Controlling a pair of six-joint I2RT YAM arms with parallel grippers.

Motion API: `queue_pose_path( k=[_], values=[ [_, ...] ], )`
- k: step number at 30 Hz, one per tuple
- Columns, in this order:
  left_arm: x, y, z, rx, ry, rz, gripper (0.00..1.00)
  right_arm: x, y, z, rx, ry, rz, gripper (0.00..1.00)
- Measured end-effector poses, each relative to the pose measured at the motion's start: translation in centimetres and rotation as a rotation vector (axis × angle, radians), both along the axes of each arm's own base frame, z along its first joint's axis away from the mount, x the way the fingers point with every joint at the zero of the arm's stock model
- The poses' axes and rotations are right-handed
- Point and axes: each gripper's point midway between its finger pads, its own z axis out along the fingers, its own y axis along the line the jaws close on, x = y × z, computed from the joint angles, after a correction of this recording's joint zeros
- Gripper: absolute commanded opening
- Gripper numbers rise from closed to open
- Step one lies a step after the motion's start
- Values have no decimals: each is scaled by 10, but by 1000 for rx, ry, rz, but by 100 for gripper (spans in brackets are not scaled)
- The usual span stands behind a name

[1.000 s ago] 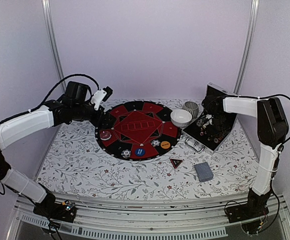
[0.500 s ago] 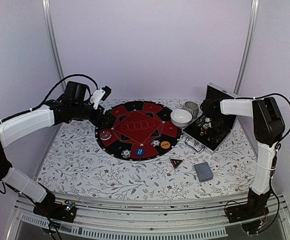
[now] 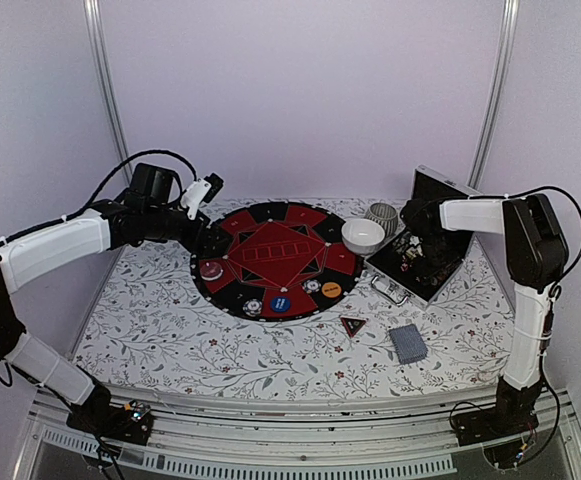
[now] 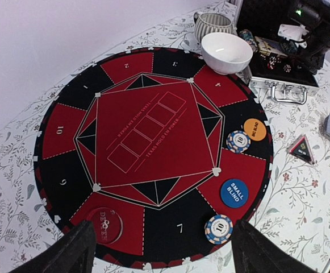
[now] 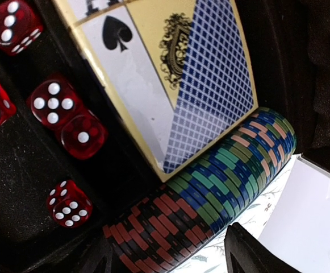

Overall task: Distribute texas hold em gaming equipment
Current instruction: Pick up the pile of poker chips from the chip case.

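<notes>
The round red-and-black poker mat (image 3: pixel 273 258) (image 4: pixel 153 153) carries two blue-white striped chips (image 4: pixel 218 228) (image 4: pixel 238 141), a blue small-blind disc (image 4: pixel 234 193), an orange disc (image 4: pixel 254 129) and a clear dealer disc (image 4: pixel 103 223). The black-red triangular marker (image 3: pixel 353 325) and the card deck (image 3: pixel 407 343) lie on the tablecloth. My left gripper (image 4: pixel 162 256) hovers open over the mat's near-left edge. My right gripper (image 5: pixel 170 259) is inside the open case (image 3: pixel 440 280). Its jaws stand apart on either side of the red-black end of a row of chips (image 5: pixel 210 199), and the right finger (image 5: pixel 250 253) is clear of them.
A white bowl (image 3: pixel 363 235) and a grey ribbed cup (image 3: pixel 381 215) stand between the mat and the case. Inside the case lie a boxed card deck (image 5: pixel 170 74) and several red dice (image 5: pixel 57 108). The case lid stands upright behind my right wrist.
My right wrist has shifted slightly left over the case. The left arm and everything on the mat stay where they were.
</notes>
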Motion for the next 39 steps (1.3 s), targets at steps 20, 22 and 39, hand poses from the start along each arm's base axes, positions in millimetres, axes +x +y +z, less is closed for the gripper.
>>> queue_pose_path(
  k=[20, 22, 39],
  values=[
    [1, 1, -3, -10, 14, -2, 85, 2, -4, 5, -29, -51, -55, 42],
    [1, 1, -3, -11, 15, -3, 85, 2, -3, 6, -25, -55, -60, 38],
    [0, -1, -2, -24, 23, -13, 86, -14, 8, 1, 92, -31, -90, 35]
  ],
)
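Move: The black chips at the near end of the right-hand pile lie between and just below the open right fingers, about 1 cm ahead and 1 cm down. The blue-green rest of the pile lies some 6 cm ahead and 4 cm to the right, the card deck about 8 cm ahead and 2 cm left, the lone die 5 cm left and 1 cm ahead. From the left hand those black chips are about 42 cm to the right, 4 cm ahead and well below. Close the right fingers to about half their starting gap on the black end chips of the pile, easing the hand up barely 1 cm as they squeeze in. With the chips pinched, draw the hand back about 1.5 cm and a little left, dipping again, away from the rest of the pile, the wrist turning only slightly. ##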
